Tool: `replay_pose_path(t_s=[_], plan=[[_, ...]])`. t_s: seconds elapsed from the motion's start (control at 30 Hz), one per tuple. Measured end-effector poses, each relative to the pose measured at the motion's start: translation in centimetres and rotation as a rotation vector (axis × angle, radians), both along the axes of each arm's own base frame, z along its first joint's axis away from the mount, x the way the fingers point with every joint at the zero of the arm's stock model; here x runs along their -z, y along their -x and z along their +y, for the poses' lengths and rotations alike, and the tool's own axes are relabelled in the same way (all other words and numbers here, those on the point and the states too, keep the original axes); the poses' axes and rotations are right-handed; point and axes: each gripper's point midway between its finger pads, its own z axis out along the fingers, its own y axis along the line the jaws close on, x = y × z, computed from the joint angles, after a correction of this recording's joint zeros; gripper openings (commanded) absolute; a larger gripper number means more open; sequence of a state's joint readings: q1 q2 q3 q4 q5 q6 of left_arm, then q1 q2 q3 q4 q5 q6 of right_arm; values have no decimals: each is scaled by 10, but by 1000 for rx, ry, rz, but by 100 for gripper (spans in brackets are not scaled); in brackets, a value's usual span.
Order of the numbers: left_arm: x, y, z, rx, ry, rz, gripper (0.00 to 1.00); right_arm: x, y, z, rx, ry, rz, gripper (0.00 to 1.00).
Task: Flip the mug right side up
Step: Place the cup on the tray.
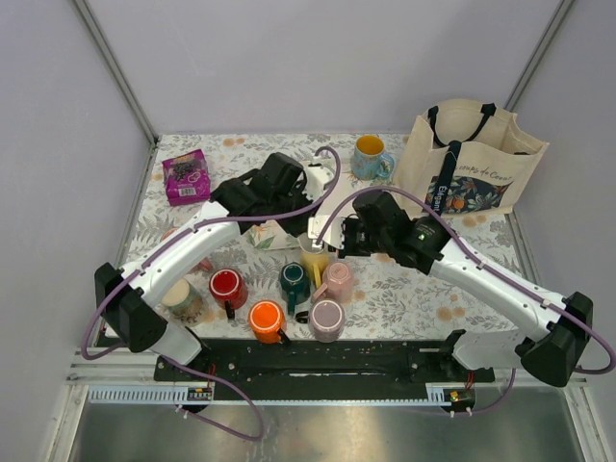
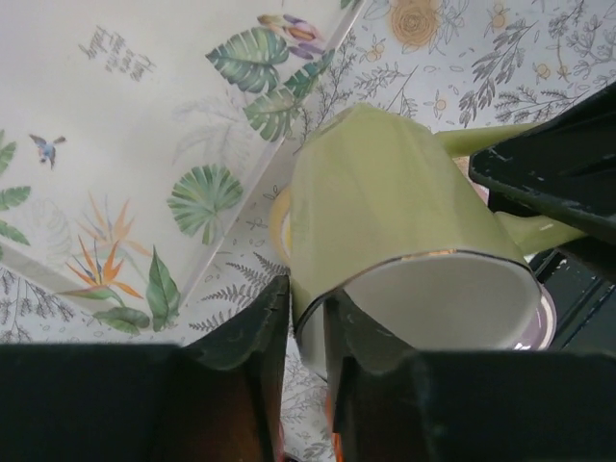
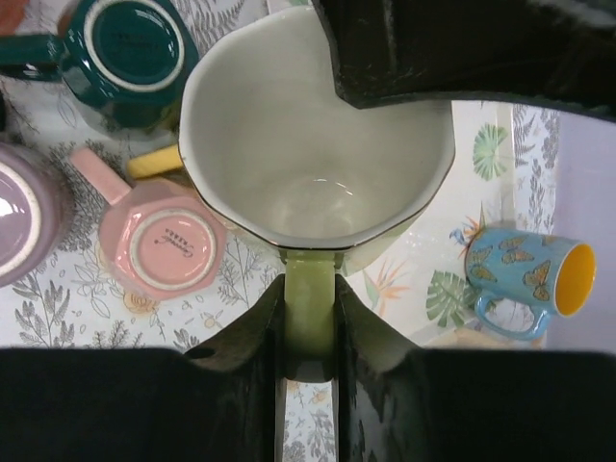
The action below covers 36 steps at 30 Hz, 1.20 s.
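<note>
Both grippers hold a pale green mug [image 1: 315,258] above the table. My left gripper [image 2: 306,289] is shut on its rim, one finger inside and one outside the green mug [image 2: 385,202]. My right gripper [image 3: 310,289] is shut on its handle [image 3: 310,318], and the green mug's [image 3: 308,144] mouth faces that camera. A salmon-pink patch [image 1: 204,262] shows beside my left forearm. The arm hides most of it, so I cannot tell whether it is the salmon-pink mug or how it stands.
A paler pink mug [image 3: 159,245] stands upside down beside a mauve mug [image 1: 327,320]. A dark green mug [image 1: 294,279], a red mug [image 1: 226,286] and an orange mug [image 1: 265,318] stand near. A floral box [image 2: 96,144], a blue mug [image 3: 525,279] and a tote bag [image 1: 472,164] lie behind.
</note>
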<state>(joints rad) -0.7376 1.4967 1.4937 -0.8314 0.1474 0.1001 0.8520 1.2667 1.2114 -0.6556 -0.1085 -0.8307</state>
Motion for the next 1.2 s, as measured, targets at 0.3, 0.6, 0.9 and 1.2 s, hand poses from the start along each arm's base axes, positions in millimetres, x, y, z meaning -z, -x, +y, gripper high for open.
replay_pose_path(t_s=[0.3,0.6,0.9,1.2], plan=[[-34,-26,5,-97,137,-35,86,47,-11,-51,123,97,91,0],[-60,-68,76,-340,197,-93,89,41,-61,-95,324,-13,134,0],[-53,-53,88,-273,137,-130,92,67,-118,-91,315,-113,240,0],[-43,-42,93,-202,78,-122,93,90,-185,-86,285,-139,235,0]])
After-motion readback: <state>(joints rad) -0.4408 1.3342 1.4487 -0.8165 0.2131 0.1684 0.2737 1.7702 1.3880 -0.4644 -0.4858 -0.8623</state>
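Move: The free spot on the tray where my right hand takes the green mug is about 21 cm ahead, 5 cm right and 15 cm below it. The blue butterfly mug stands some 9 cm beyond that spot. Near my right hand's starting point, the yellow mug is about 2 cm ahead and 6 cm left, the pink one 3 cm back and 1 cm left, both roughly 17 cm below. From my left hand the spot lies 19 cm ahead, 13 cm right and 15 cm below. My left fingers open wide and let go of the green mug's rim; that hand rises and swings forward-left, then eases back and down, ending some 9 cm to its left. Still pinching the handle, my right hand swings right and down, then reaches forward over the tray towards the blue mug, sinking further: about 18 cm forward, 9 cm right and 9 cm down in all, turning clockwise some 15 degrees. ##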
